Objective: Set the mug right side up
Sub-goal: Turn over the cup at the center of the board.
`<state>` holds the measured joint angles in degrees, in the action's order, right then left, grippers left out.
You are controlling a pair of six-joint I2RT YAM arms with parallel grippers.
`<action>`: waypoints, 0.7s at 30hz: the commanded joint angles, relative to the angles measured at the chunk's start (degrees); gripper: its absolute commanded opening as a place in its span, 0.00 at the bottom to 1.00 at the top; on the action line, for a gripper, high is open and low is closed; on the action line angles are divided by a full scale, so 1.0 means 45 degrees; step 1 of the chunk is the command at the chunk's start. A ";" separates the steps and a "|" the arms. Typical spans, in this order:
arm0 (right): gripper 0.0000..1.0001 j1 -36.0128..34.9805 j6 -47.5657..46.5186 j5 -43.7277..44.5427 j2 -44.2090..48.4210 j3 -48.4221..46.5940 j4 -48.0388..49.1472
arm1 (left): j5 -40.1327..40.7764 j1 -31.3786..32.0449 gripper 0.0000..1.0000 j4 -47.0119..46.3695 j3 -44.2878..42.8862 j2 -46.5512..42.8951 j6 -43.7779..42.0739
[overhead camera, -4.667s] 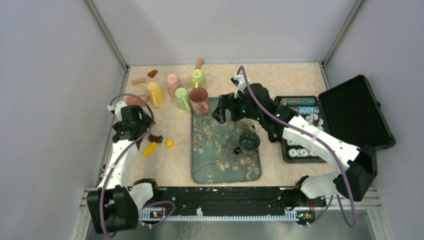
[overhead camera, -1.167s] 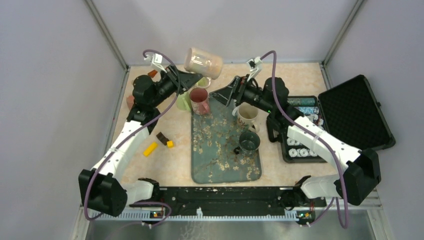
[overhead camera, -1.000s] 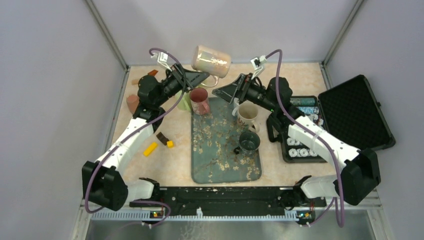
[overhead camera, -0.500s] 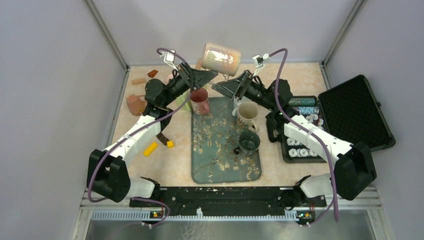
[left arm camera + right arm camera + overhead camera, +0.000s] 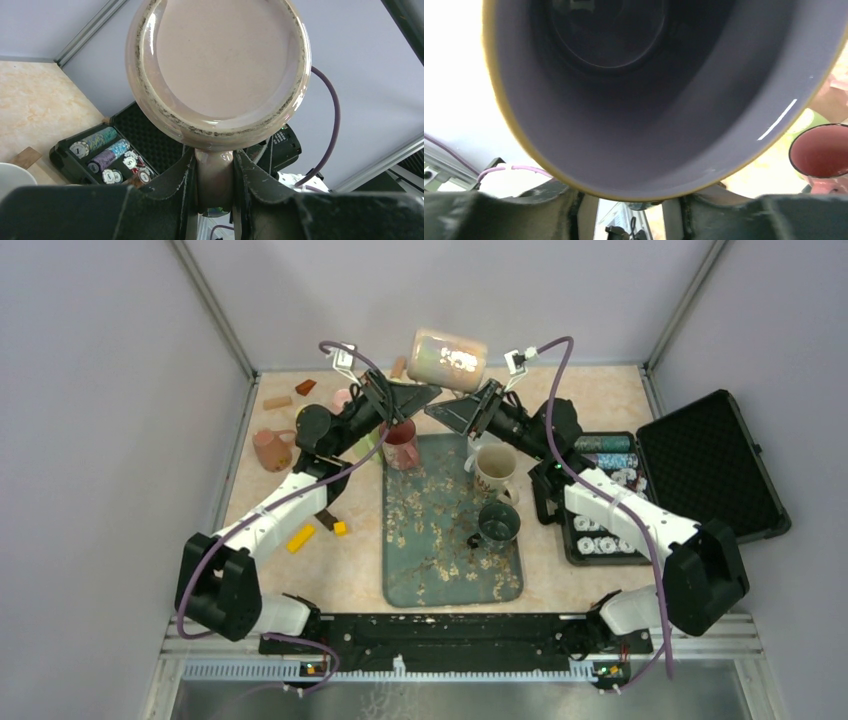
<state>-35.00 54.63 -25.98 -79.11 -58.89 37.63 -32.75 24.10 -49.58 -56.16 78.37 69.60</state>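
The mug (image 5: 447, 358), pinkish beige, hangs on its side high above the back of the table. My left gripper (image 5: 432, 390) is shut on its handle (image 5: 214, 175), and the left wrist view faces the mug's round base (image 5: 220, 55). My right gripper (image 5: 462, 398) meets the mug from the other side. In the right wrist view the mug's open mouth (image 5: 649, 75) fills the frame. The right gripper (image 5: 631, 215) sits just under the rim, its fingers (image 5: 569, 210) still apart with a gap between them.
A floral tray (image 5: 450, 570) carries a white mug (image 5: 495, 468) and a dark mug (image 5: 498, 523). A maroon mug (image 5: 400, 440) stands at its far left corner. A pink mug (image 5: 268, 448) lies left. An open case of chips (image 5: 600, 490) sits right. Small blocks (image 5: 300, 537) lie left.
The left arm has carried the mug up and to the right. The right gripper has come up to the mug's mouth, and its jaws have narrowed from wide open.
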 commanded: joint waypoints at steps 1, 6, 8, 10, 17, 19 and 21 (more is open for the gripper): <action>0.38 0.0103 -0.0257 0.0229 0.0296 -0.0117 0.0765 | 0.0132 0.0167 0.00 -0.2147 -0.0014 -0.0324 0.0082; 0.09 0.0118 -0.0427 0.0361 0.0443 -0.0081 0.0505 | 0.0147 0.0172 0.00 -0.2052 0.0268 -0.0431 -0.0068; 0.00 0.0103 -0.0510 0.0443 0.0489 -0.0096 0.0286 | 0.0150 0.0168 0.05 -0.2027 0.0414 -0.0475 -0.0205; 0.00 0.0108 -0.0621 0.0498 0.0553 -0.0086 0.0109 | 0.0169 0.0160 0.17 -0.1742 0.0481 -0.0567 -0.0462; 0.00 0.0108 -0.1156 0.0975 0.0887 -0.0159 -0.0874 | 0.0812 0.0172 0.83 -0.0154 0.0871 -0.1250 -0.1816; 0.00 0.0113 -0.1434 0.1140 0.0972 -0.0306 -0.1425 | 0.1083 0.0155 0.94 0.0481 0.1089 -0.1567 -0.2317; 0.00 0.0086 -0.1759 0.1319 0.1016 -0.0526 -0.2155 | 0.1382 0.0141 0.98 0.1693 0.1151 -0.1907 -0.2955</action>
<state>-35.09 51.46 -23.97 -78.39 -58.48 28.14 -29.76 24.77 -46.22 -51.59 74.96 62.87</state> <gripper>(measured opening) 0.215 0.956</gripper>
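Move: The pearly tan mug, its handle held in the left fingers, has its body centre some 4 cm ahead of the left hand, 1 cm right and 4 cm above; from the right hand, part-open at the same handle, it is about 5 cm ahead, barely left and 5 cm up. On the board some 33 cm below the right hand, the red mug stands about 8 cm ahead and 10 cm left, the cream mug 2 cm ahead and 10 cm right. The right hand stays in place at first and shuts its part-open fingers on the mug's handle opposite the left hand's grip, then sinks about 3.5 cm with a slight wrist tilt. The left hand keeps its pinch while easing down, then spreads its fingers almost fully and lets go of the handle, ending some 2.5 cm lower with the handle still between its open fingers. ##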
